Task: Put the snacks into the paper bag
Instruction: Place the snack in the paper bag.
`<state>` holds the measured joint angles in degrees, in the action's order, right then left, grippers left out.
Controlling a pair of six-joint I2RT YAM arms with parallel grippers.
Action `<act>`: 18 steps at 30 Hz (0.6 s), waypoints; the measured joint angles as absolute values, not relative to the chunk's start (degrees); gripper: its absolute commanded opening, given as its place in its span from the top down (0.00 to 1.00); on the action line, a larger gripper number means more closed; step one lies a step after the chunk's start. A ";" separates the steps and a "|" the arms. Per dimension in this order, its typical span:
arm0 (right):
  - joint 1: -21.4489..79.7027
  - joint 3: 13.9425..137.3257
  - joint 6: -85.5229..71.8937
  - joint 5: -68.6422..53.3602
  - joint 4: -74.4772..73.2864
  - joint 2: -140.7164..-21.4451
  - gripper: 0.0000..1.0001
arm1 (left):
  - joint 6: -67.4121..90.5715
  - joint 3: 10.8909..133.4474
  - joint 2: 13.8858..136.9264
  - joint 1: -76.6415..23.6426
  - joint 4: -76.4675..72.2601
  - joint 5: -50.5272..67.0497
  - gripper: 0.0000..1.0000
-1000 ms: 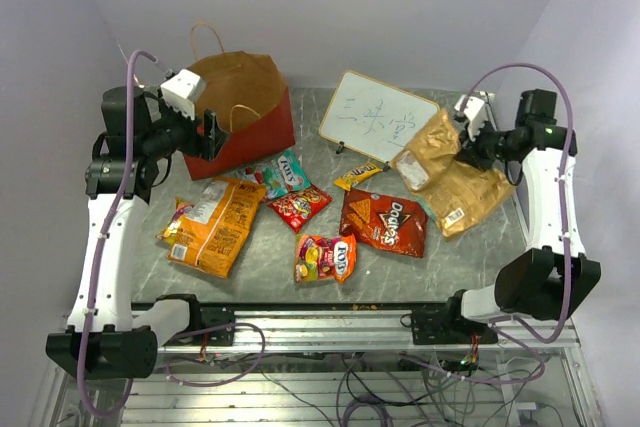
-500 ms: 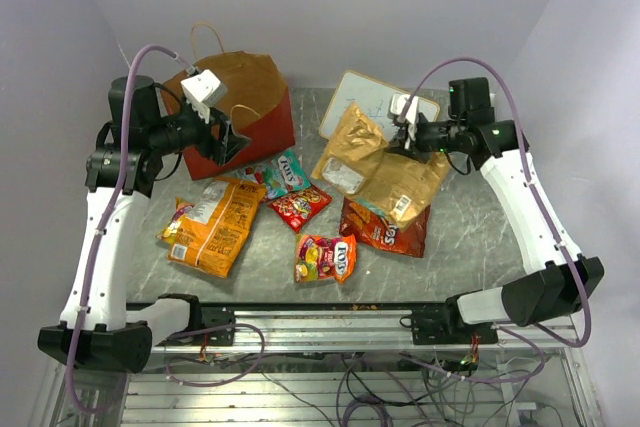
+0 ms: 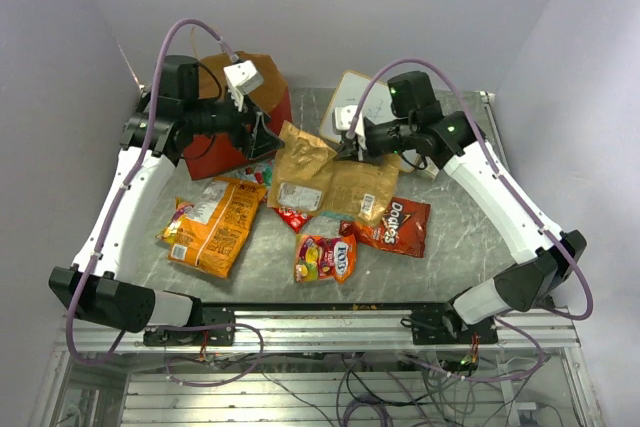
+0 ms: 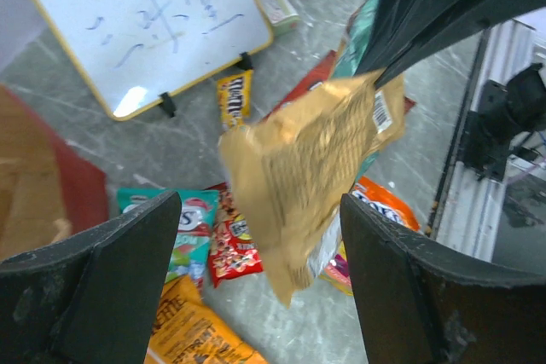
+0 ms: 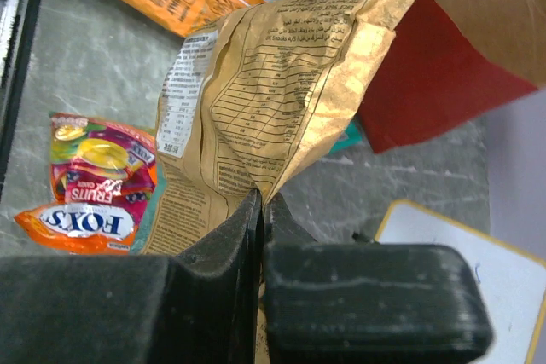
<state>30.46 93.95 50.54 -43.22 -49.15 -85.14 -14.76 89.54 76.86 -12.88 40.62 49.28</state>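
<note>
My right gripper (image 3: 347,147) (image 5: 262,210) is shut on an edge of a big tan chip bag (image 3: 325,185) (image 5: 273,100), which hangs above the middle of the table. The red paper bag (image 3: 215,152) (image 5: 426,74) stands at the back left, partly hidden by my left arm. My left gripper (image 3: 260,133) (image 4: 260,287) is open beside the paper bag, facing the tan bag (image 4: 307,159) without touching it. On the table lie an orange chip bag (image 3: 212,225), a Doritos bag (image 3: 395,225), a Fox's pack (image 3: 325,257), a red candy pack (image 4: 230,240), a teal pack (image 4: 192,219) and a yellow pack (image 4: 235,95).
A small whiteboard with writing (image 3: 352,97) (image 4: 153,27) stands at the back behind my right gripper. A small white box (image 4: 273,2) lies beyond it. The metal rail (image 3: 320,322) with both arm bases runs along the near edge.
My right arm has swung left across the table with the tan chip bag, from the right side to just beside the paper bag. My left arm has shifted right, its gripper still open.
</note>
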 measured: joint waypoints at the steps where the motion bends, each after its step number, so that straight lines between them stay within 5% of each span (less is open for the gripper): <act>1: 31.88 94.39 50.57 -42.83 -49.15 -85.52 1.00 | -14.57 89.45 77.25 -13.72 40.66 49.76 0.12; 13: 41.56 97.27 51.64 -37.87 -51.09 -87.53 1.00 | -24.86 98.13 83.31 -20.80 54.48 49.80 0.07; 18: 42.83 98.02 52.56 -36.25 -51.64 -88.09 1.00 | -31.22 99.70 86.21 -21.96 63.31 50.02 0.16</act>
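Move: The brown snack pouch hangs pinched in the right gripper. Its middle lies about 8 cm back, 14 cm right and 8 cm below the left gripper, and some 5 cm back, 3 cm left and 4 cm below the right. From the left gripper, the paper bag stands roughly 6 cm ahead and 9 cm left; on the table about 20 cm below, the teal pack lies 5 cm back and 2 cm right, the red pack 14 cm back and 6 cm right. Keep the right gripper shut on the pouch and carry it some 5 cm left and 4 cm back towards the left hand, turning slightly counter-clockwise. Meanwhile bring the wide-open left gripper back and right, then down, about 4 cm each way, turning clockwise some 15 degrees with a slight roll, so its fingers straddle the pouch's free end; don't close yet. ##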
